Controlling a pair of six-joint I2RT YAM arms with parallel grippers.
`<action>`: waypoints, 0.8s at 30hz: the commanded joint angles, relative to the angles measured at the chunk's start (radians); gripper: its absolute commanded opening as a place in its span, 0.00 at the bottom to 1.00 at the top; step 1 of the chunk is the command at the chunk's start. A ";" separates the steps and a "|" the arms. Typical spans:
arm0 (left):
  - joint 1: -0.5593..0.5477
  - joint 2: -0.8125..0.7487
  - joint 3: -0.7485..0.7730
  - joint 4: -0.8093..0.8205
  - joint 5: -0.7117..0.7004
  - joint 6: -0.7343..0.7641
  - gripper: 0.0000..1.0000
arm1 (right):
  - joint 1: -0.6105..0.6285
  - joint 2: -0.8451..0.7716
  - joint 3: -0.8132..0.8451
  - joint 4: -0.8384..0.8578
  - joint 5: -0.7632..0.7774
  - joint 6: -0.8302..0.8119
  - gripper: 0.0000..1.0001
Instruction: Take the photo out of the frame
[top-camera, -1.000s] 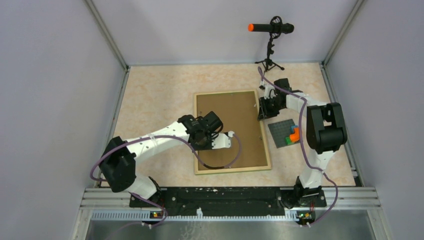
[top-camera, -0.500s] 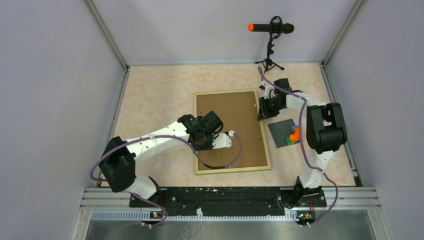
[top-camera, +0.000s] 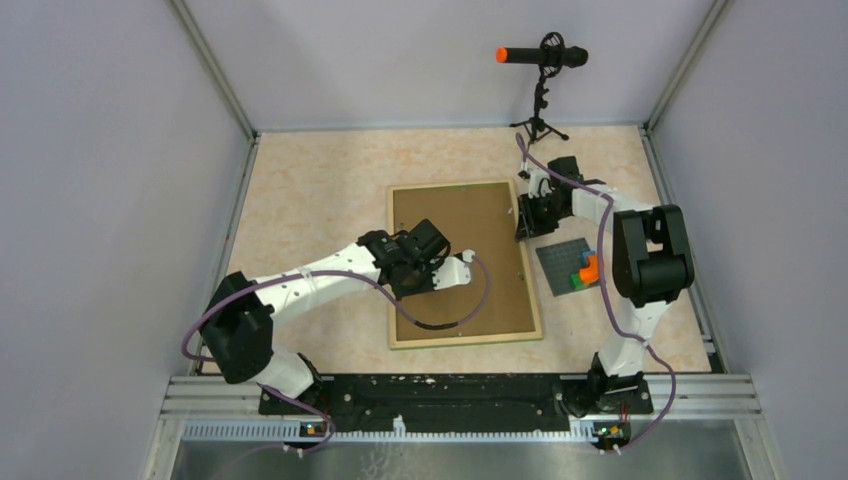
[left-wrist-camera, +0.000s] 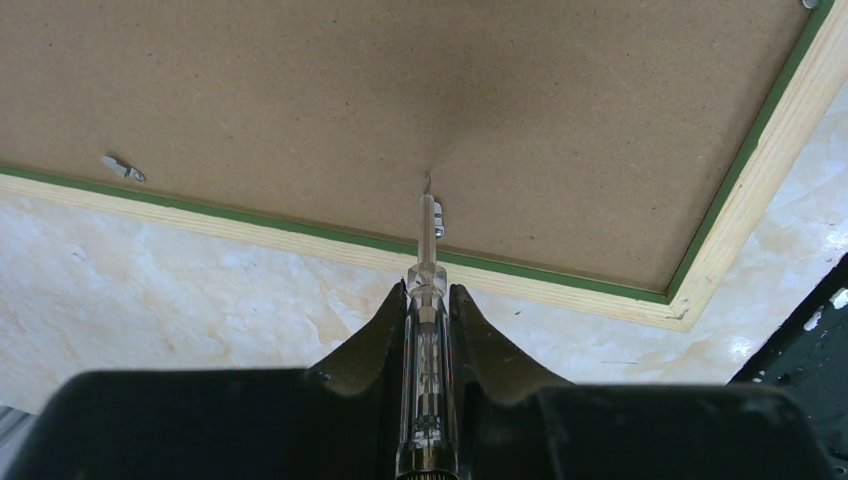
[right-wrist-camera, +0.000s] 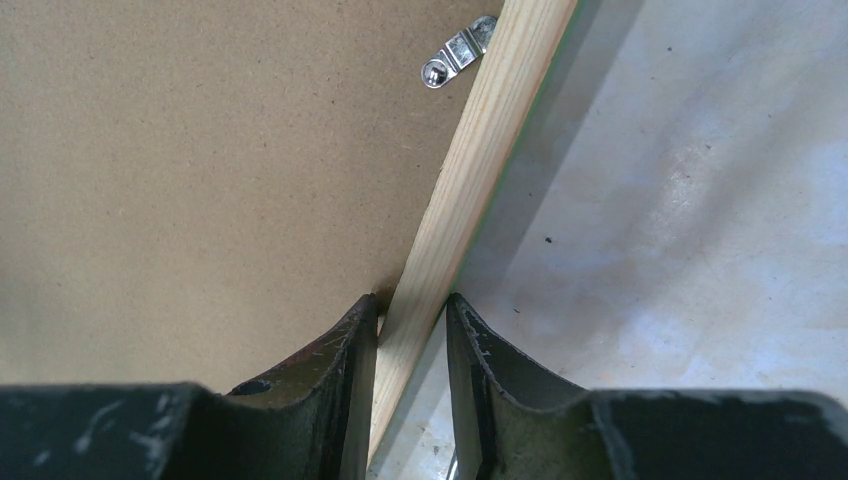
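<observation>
The frame (top-camera: 462, 262) lies face down in mid table, its brown fibreboard back up and its light wood edge around it. The photo is hidden under the back. My left gripper (top-camera: 404, 280) is at the frame's left edge, shut on a clear-handled tool (left-wrist-camera: 428, 250). The tool's metal tip rests at a small metal tab (left-wrist-camera: 437, 222) on the backing board (left-wrist-camera: 400, 90); a second tab (left-wrist-camera: 122, 168) lies further along. My right gripper (top-camera: 524, 228) is shut on the frame's right wood edge (right-wrist-camera: 470, 170), one finger on each side. A turn clip (right-wrist-camera: 458, 50) sits just ahead of it.
A small grey baseplate with coloured bricks (top-camera: 570, 267) lies right of the frame, close to the right arm. A microphone on a tripod (top-camera: 542, 70) stands at the back. Enclosure walls stand on the left, right and far sides; a black rail (top-camera: 450, 390) runs along the near edge.
My left wrist has turned and shifted slightly away from the near edge, and its purple cable loop has swung with it. The right gripper and the frame have not moved.
</observation>
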 joint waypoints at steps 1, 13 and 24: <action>-0.003 -0.012 0.039 0.035 0.037 -0.013 0.00 | 0.013 0.052 0.007 -0.033 -0.015 -0.016 0.30; -0.006 0.062 0.211 0.230 0.280 -0.020 0.00 | 0.005 0.012 -0.012 -0.037 -0.106 0.008 0.30; -0.075 0.298 0.473 0.240 0.298 -0.049 0.00 | 0.001 0.026 -0.012 -0.034 -0.122 0.005 0.30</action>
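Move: The screwdriver is in the left gripper. The right rail's nearer clip lies some 27 cm to that hand's right, 6 cm ahead and 8 cm below; the farther right clip is about 26 cm right and 21 cm ahead. The left rail's near clip, right at the blade tip, is 2 cm ahead, 2 cm right, 8 cm below. From the right gripper, on the right rail, the nearer right clip lies about 10 cm back, level sideways, 1 cm lower. Bring the left gripper up off the left rail's clip and sweep it right across the backing board, about 16 cm with some 6 cm of lift and a little forward, towards the right rail. Tilt the wrist about 25 degrees so the blade swings to point rightward, keeping the screwdriver gripped. Keep the right fingers on the right rail, easing about 1 cm left and back. ##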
